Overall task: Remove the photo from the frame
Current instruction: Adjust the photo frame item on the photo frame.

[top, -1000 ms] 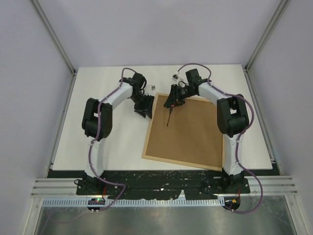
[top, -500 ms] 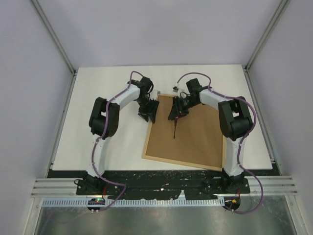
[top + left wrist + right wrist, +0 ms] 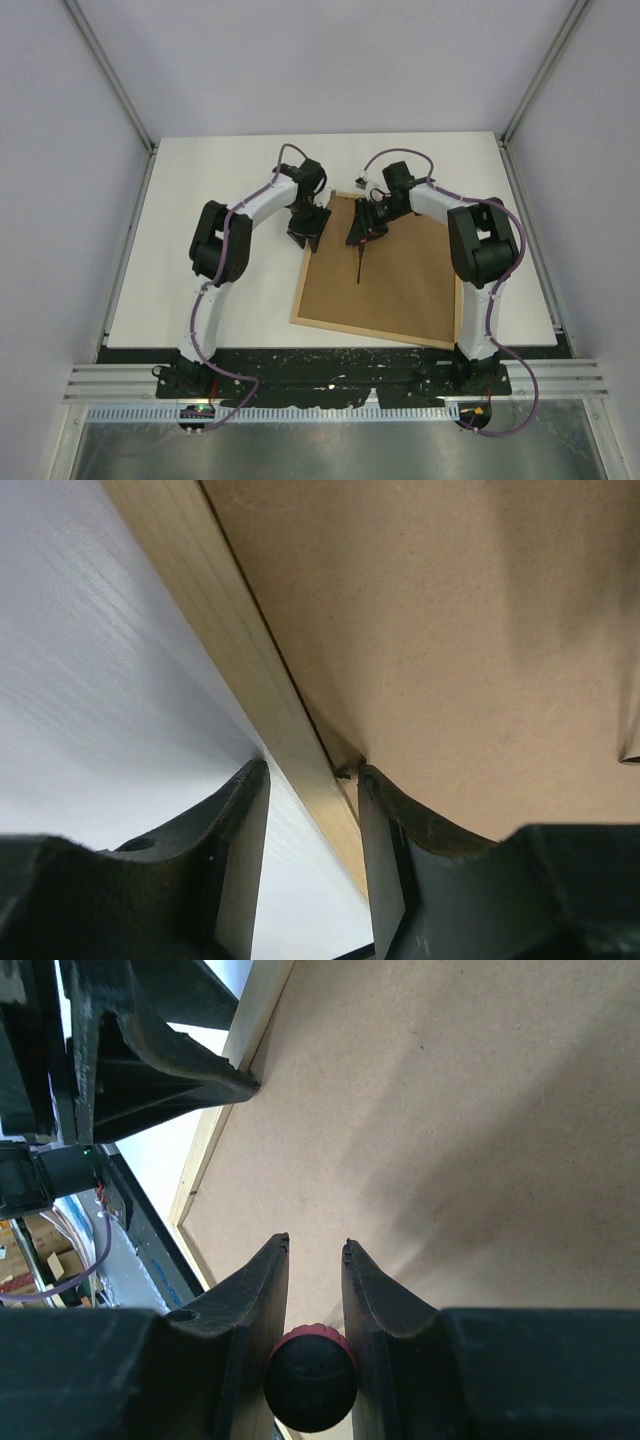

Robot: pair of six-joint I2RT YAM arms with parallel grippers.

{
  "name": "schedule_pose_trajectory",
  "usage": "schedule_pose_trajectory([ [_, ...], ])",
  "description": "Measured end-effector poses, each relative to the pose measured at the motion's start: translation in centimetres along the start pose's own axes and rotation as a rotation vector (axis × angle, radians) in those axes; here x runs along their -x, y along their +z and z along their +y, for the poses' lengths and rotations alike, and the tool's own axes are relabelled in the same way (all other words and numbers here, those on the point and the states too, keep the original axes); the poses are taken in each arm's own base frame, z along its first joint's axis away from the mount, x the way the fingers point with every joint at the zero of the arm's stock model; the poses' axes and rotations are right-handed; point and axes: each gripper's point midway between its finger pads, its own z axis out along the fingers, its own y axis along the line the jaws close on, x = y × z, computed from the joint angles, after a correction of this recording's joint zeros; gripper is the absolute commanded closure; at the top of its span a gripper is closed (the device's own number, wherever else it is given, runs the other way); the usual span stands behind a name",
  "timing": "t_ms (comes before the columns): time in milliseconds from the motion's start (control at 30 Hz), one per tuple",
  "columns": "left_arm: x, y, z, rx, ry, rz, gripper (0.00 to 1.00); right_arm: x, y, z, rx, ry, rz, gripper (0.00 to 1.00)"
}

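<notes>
The frame [image 3: 370, 332] lies back up on the white table, its brown fibreboard panel [image 3: 405, 280] facing me. The photo is hidden under that panel. My left gripper [image 3: 308, 235] is open at the frame's left rail near the far corner. In the left wrist view its jaws [image 3: 313, 772] straddle the light-wood rail [image 3: 230, 650], one finger over the table, the other at the panel's edge [image 3: 450, 630]. My right gripper [image 3: 363, 232] is shut on a thin tool [image 3: 359, 262] with a red-and-black handle [image 3: 310, 1380], and the tool's tip points down at the panel [image 3: 450, 1110].
The frame's near right corner lies close to the right arm's base [image 3: 470, 350]. A black base plate [image 3: 330, 362] runs along the table's near edge. Enclosure walls and posts [image 3: 110, 90] stand around the table. The left gripper [image 3: 160, 1070] shows at the top left of the right wrist view.
The left gripper has moved right, up to the frame's left rail. The right gripper with the tool shifted slightly nearer and right a second ago, then almost stopped.
</notes>
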Motion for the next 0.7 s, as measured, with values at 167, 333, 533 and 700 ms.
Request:
schedule_pose_trajectory([
  [167,0.06,0.07,-0.30,0.046,0.026,-0.001,0.62,-0.11,0.05,-0.07,-0.003,-0.002,-0.002,0.92],
  [333,-0.02,0.05,-0.14,0.069,0.032,0.002,0.80,-0.24,-0.01,0.17,-0.002,-0.009,-0.003,0.92],
  [533,-0.10,-0.04,-0.21,0.061,0.022,0.005,1.00,-0.32,0.05,0.17,-0.001,-0.010,-0.002,0.92],
  [700,-0.09,-0.13,0.09,0.018,-0.001,-0.005,1.00,-0.35,0.05,0.23,0.004,-0.016,-0.001,0.92],
])
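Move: The photo frame's left rail runs right between the left hand's open fingers, about 1 cm below their midpoint, with a small black tab on its inner edge some 1 cm to the right. The frame's far-left corner is roughly 13 cm ahead and 5 cm right; the held screwdriver's tip is about 9 cm back and 10 cm right. From the right hand, that rail spot lies about 11 cm left, level fore and aft, and some 3 cm lower. The left hand stays low over the photo frame's left rail with its fingers pointing down, rocking only by about 5 degrees and partly back, and closes its half-open fingers to about a quarter open, one on each side of the wood, so that they pinch the rail by the black tab, the inner finger coming up against the tab. The right hand keeps the screwdriver gripped above the backing board, staying within about half a centimetre of its place. ##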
